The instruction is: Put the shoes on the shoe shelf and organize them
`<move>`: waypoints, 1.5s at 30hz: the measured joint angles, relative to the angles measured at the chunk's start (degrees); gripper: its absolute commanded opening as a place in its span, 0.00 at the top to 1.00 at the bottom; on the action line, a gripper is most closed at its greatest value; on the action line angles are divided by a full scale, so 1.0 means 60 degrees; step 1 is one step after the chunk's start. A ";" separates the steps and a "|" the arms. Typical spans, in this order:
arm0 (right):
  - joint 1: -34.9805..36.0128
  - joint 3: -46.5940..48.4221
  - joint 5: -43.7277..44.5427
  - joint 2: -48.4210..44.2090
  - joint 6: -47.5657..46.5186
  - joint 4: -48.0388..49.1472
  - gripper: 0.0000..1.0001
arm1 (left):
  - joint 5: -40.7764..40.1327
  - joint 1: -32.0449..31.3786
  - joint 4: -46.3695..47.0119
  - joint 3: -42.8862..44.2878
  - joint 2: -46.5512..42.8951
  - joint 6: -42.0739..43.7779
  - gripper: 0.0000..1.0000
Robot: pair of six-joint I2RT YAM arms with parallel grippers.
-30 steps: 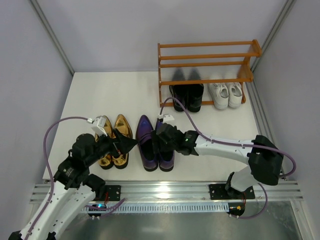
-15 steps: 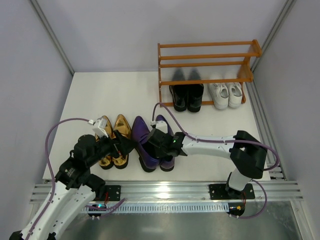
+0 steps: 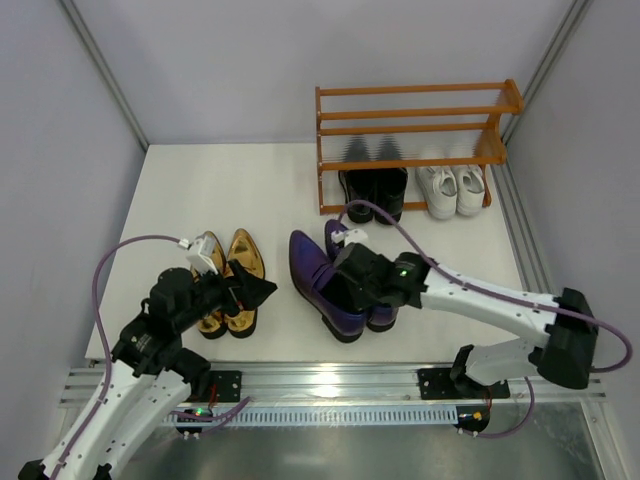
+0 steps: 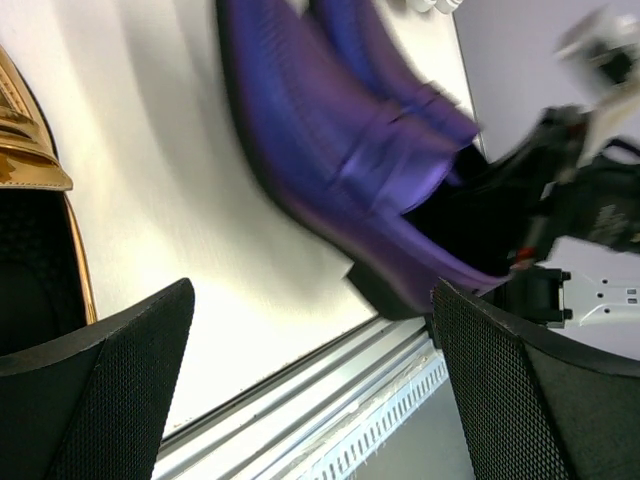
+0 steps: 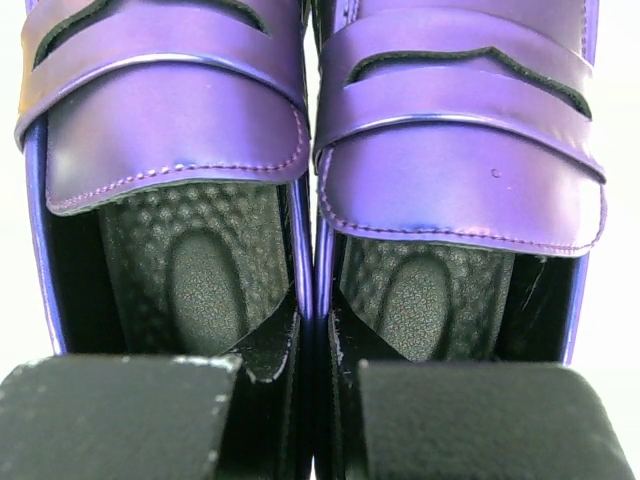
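Note:
The glossy purple loafers (image 3: 325, 280) lie side by side right of the table's middle, toes angled to the far left. My right gripper (image 3: 358, 277) is shut on them. In the right wrist view one finger (image 5: 262, 345) sits inside each shoe, pinching the two inner walls (image 5: 322, 300) together. The gold loafers (image 3: 243, 252) stand at the left. My left gripper (image 3: 256, 291) hangs open over their right side, holding nothing. The purple pair (image 4: 340, 150) shows blurred in the left wrist view, beyond the open left gripper (image 4: 312, 300). The orange shoe shelf (image 3: 415, 110) stands at the back.
Black loafers (image 3: 375, 190) and white sneakers (image 3: 452, 188) sit on the shelf's lower tier; its upper tier holds nothing. Grey walls close in left, back and right. A metal rail (image 3: 330, 385) runs along the near edge. A gold loafer (image 4: 25, 140) shows at the left wrist view's left edge.
My right gripper closed on the purple loafers' inner walls and carried the pair to the right, swinging the heels rightward. The left arm has stayed put and open.

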 measured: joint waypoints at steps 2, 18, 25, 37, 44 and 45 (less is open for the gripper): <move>-0.0459 0.0000 0.0109 -0.1056 -0.0229 -0.0353 0.96 | 0.0011 0.0000 0.0029 0.0000 0.0069 0.0000 0.00; -0.5577 0.1432 0.0739 -0.2506 -0.2867 -0.1690 0.96 | 0.0273 0.0000 0.0364 0.0084 0.0484 0.0004 0.00; -0.7515 0.2874 -0.0495 -0.1020 -0.3457 -0.1504 0.96 | 0.0288 0.0000 0.0408 0.0331 0.0484 0.0047 0.00; -0.9439 0.7176 -0.1847 0.2681 -0.4207 -0.2153 0.96 | 0.0335 0.0000 0.0412 0.0408 0.0470 0.0291 0.00; -0.9927 0.9737 -0.1810 0.4721 -0.4728 -0.2670 0.96 | 0.0499 0.0000 0.0415 0.0466 0.0280 0.0299 0.00; -0.9963 0.9949 -0.1792 0.4925 -0.4816 -0.2674 0.96 | 0.0510 0.0000 0.0412 0.0470 0.0222 0.0299 0.00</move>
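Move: Up on the shelf tier over the white shoes is where the held purple pair is bound, roughly 33 cm ahead of the right hand, 26 cm to its right and 11 cm higher. The white shoes sit low beneath it, about 27 cm ahead and 27 cm right of this hand; the black shoes are about 26 cm ahead but only 8 cm right, likewise below. From the left hand that spot is some 34 cm ahead and 46 cm right, barely higher. Keeping both purple shoes pinched together by their inner sides, the right hand first sweeps right and up, then swings mostly forward towards the shelf tier over the white shoes, going about 29 cm forward, 26 cm right and 15 cm up in all. Meanwhile the wrist turns some 30 degrees clockwise, tilting the fingers slightly forward. ##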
